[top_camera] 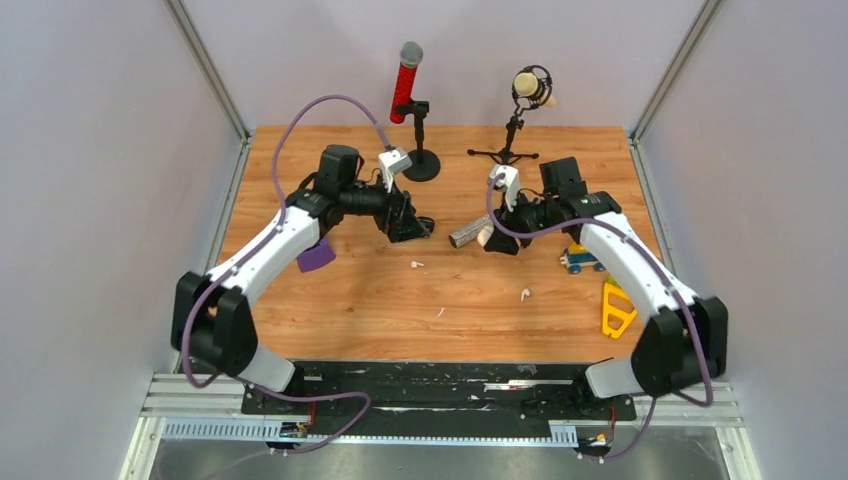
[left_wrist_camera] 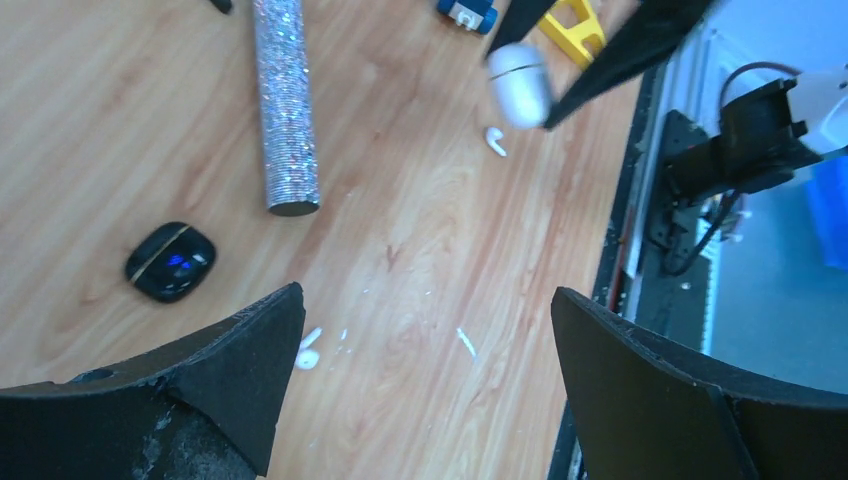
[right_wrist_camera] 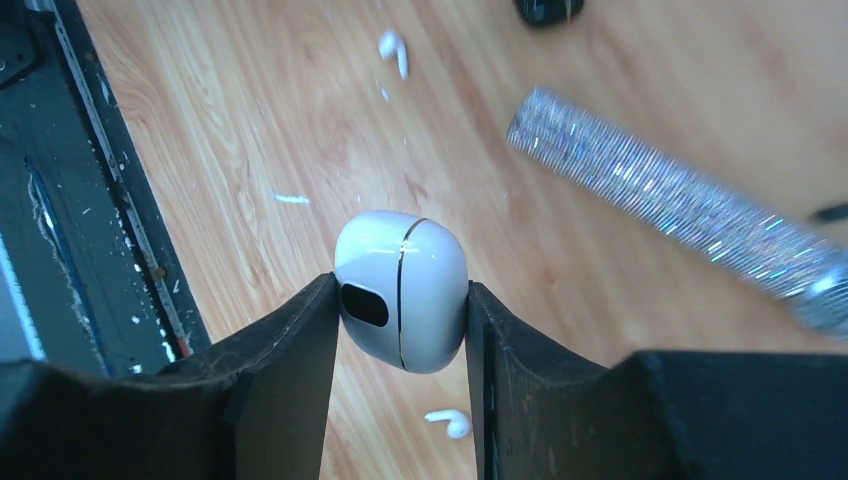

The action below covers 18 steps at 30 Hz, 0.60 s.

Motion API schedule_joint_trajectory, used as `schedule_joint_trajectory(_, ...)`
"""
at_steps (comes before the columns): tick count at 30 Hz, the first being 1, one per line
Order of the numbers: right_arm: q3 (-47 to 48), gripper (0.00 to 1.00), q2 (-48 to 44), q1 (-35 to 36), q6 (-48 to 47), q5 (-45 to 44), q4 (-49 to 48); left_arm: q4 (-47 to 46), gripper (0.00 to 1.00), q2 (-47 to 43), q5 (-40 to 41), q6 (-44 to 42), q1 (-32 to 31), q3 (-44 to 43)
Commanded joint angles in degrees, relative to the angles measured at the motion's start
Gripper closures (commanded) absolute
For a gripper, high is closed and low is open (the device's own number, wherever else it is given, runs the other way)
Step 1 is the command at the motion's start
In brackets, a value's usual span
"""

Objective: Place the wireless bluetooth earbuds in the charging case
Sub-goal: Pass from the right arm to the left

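My right gripper [right_wrist_camera: 400,296] is shut on a white charging case [right_wrist_camera: 402,290], one finger on each side, the lid seam closed. From the left wrist view the same case [left_wrist_camera: 520,84] shows between the right fingers above the wood. One white earbud [right_wrist_camera: 449,421] lies on the table just under the case, and another earbud [right_wrist_camera: 393,48] lies farther off. In the top view these earbuds [top_camera: 417,264] [top_camera: 525,294] lie mid-table. My left gripper [left_wrist_camera: 425,330] hangs open over bare wood, with an earbud [left_wrist_camera: 308,352] beside its left finger. A black case [left_wrist_camera: 170,261] lies nearby.
A glittery silver cylinder [top_camera: 466,235] lies between the two grippers. A red microphone [top_camera: 408,70] and a cream microphone [top_camera: 532,88] stand on stands at the back. A blue toy car [top_camera: 580,260] and yellow triangle [top_camera: 615,310] lie right; a purple object [top_camera: 316,256] lies left.
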State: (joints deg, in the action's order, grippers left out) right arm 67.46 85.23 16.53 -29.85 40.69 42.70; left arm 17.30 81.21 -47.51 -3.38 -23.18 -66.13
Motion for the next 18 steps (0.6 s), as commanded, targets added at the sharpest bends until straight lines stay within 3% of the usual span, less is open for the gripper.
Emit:
schedule_joint_trajectory(1,-0.2,0.93,-11.3,3.1,-6.9,4.2,-6.7,-3.5,0.00,8.9,-10.3,10.2,0.0,-5.6)
schedule_joint_trajectory(7,-6.1,0.92,-17.8,7.6,-7.9,2.4,-16.5,-16.0,0.00,12.0,-19.3,22.6,-0.6,-3.4)
schedule_joint_trajectory(12,-9.9,0.92,-19.9,13.9,-7.6,-2.7,-20.6,-25.8,0.00,9.9,-23.2,26.9,-2.9,0.0)
schedule_joint_trajectory(18,-9.9,0.92,-19.2,17.1,-7.3,-6.9,-22.3,-21.2,0.00,8.4,-21.9,21.9,-6.1,0.7)
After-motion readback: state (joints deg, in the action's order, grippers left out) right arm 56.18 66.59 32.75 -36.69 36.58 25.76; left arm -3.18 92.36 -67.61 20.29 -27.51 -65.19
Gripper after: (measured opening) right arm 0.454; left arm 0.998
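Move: The white charging case, already in the right fingers, is about 16 cm to the left hand's right, 1 cm nearer the base and 8 cm lower. From the left hand, the black case is 10 cm ahead and 5 cm right, a loose earbud 2 cm ahead and 3 cm right, both 22 cm below. From the right hand, the open left gripper is 16 cm left, 1 cm ahead and 8 cm up; the glitter microphone is 12 cm ahead, 2 cm right and 13 cm down. The white case, still pinched in the right fingers, is carried about 6 cm left and 5 cm back towards the left gripper, rising over 9 cm before sinking some 4 cm, while the right hand rolls about 30 degrees. The left hand comes to meet it, wide open, going about 6 cm right, dipping 3 cm and coming back up as it draws back, and turning clockwise. ##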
